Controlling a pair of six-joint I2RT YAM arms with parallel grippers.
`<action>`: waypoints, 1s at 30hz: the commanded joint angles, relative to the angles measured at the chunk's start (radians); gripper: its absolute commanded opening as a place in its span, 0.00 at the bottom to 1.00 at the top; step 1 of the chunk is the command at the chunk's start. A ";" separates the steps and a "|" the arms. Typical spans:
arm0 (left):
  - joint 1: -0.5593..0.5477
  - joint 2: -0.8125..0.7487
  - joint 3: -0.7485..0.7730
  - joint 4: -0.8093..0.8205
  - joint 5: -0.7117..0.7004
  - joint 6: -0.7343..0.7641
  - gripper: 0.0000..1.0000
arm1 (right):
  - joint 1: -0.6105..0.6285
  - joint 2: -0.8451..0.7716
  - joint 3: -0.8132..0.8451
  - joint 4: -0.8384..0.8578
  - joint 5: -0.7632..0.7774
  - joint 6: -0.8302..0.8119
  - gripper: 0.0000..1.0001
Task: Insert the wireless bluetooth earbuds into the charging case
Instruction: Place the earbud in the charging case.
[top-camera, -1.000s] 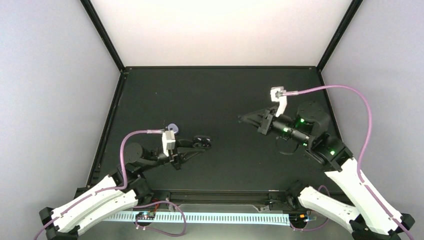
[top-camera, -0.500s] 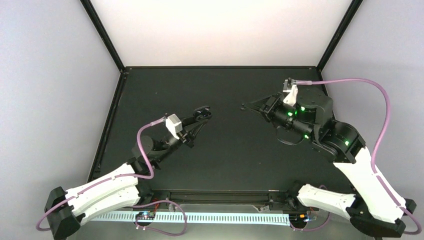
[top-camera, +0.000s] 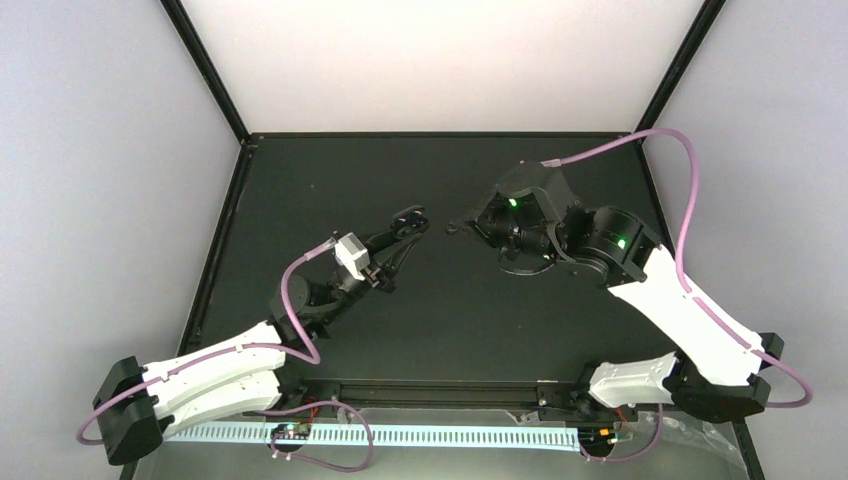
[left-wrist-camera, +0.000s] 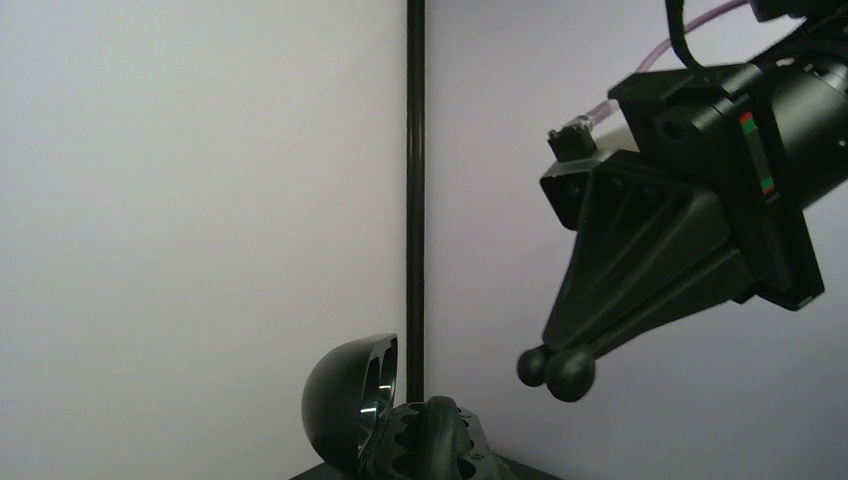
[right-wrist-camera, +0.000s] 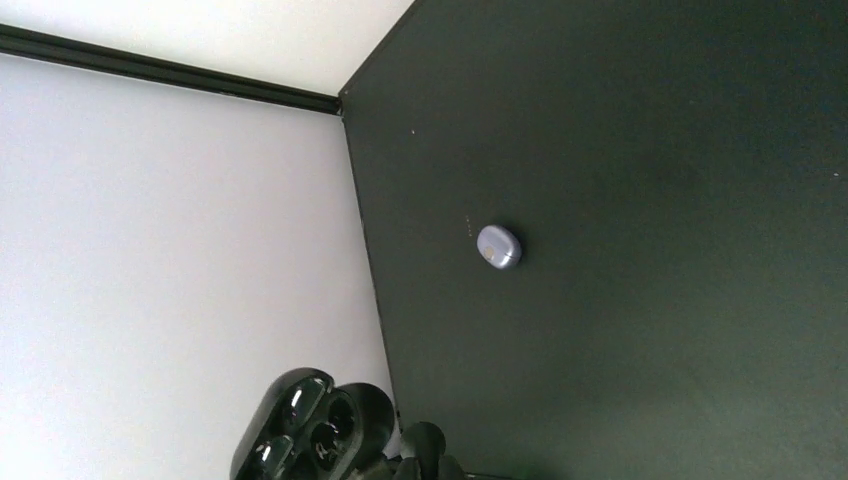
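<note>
My left gripper (top-camera: 404, 226) is shut on an open glossy black charging case (top-camera: 409, 216) and holds it raised above the table's middle. In the left wrist view the case (left-wrist-camera: 345, 400) shows its domed lid, with one of my fingers (left-wrist-camera: 440, 435) across it. My right gripper (top-camera: 463, 226) points left at the case, a short gap away. Its rounded fingertips (left-wrist-camera: 570, 372) are pressed together; no earbud shows between them. The right wrist view shows the case's wells (right-wrist-camera: 300, 420) and a purple earbud (right-wrist-camera: 498, 246) lying on the table. No black earbuds are visible.
The black table (top-camera: 450, 310) is walled by pale panels with black corner posts (left-wrist-camera: 415, 180). The purple earbud lies near the table's left edge (right-wrist-camera: 365, 240); in the top view the left wrist camera (top-camera: 352, 255) hides it.
My left gripper has carried the raised case farther back. My right gripper has swung left and now points at the case from close by.
</note>
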 joint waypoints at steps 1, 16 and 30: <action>-0.017 -0.003 -0.012 0.077 0.001 0.077 0.02 | 0.025 0.034 0.081 -0.021 0.052 0.015 0.01; -0.028 -0.011 -0.019 0.049 -0.018 0.118 0.02 | 0.079 0.165 0.203 -0.048 0.061 0.008 0.01; -0.030 -0.016 -0.020 0.036 -0.015 0.116 0.02 | 0.081 0.203 0.205 -0.038 0.052 0.009 0.01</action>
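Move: The open charging case is held up in the left fingers, about at that hand's own point. From the right hand, which already pinches an earbud, the case's wells lie about 7 cm to the left, 1 cm ahead and 2 cm lower. The raised lid stands roughly 8 cm left and 3 cm ahead, about level with the right hand. The right hand arcs some 5 cm left to the held case, rising about 2 cm then sinking, pinch kept. ##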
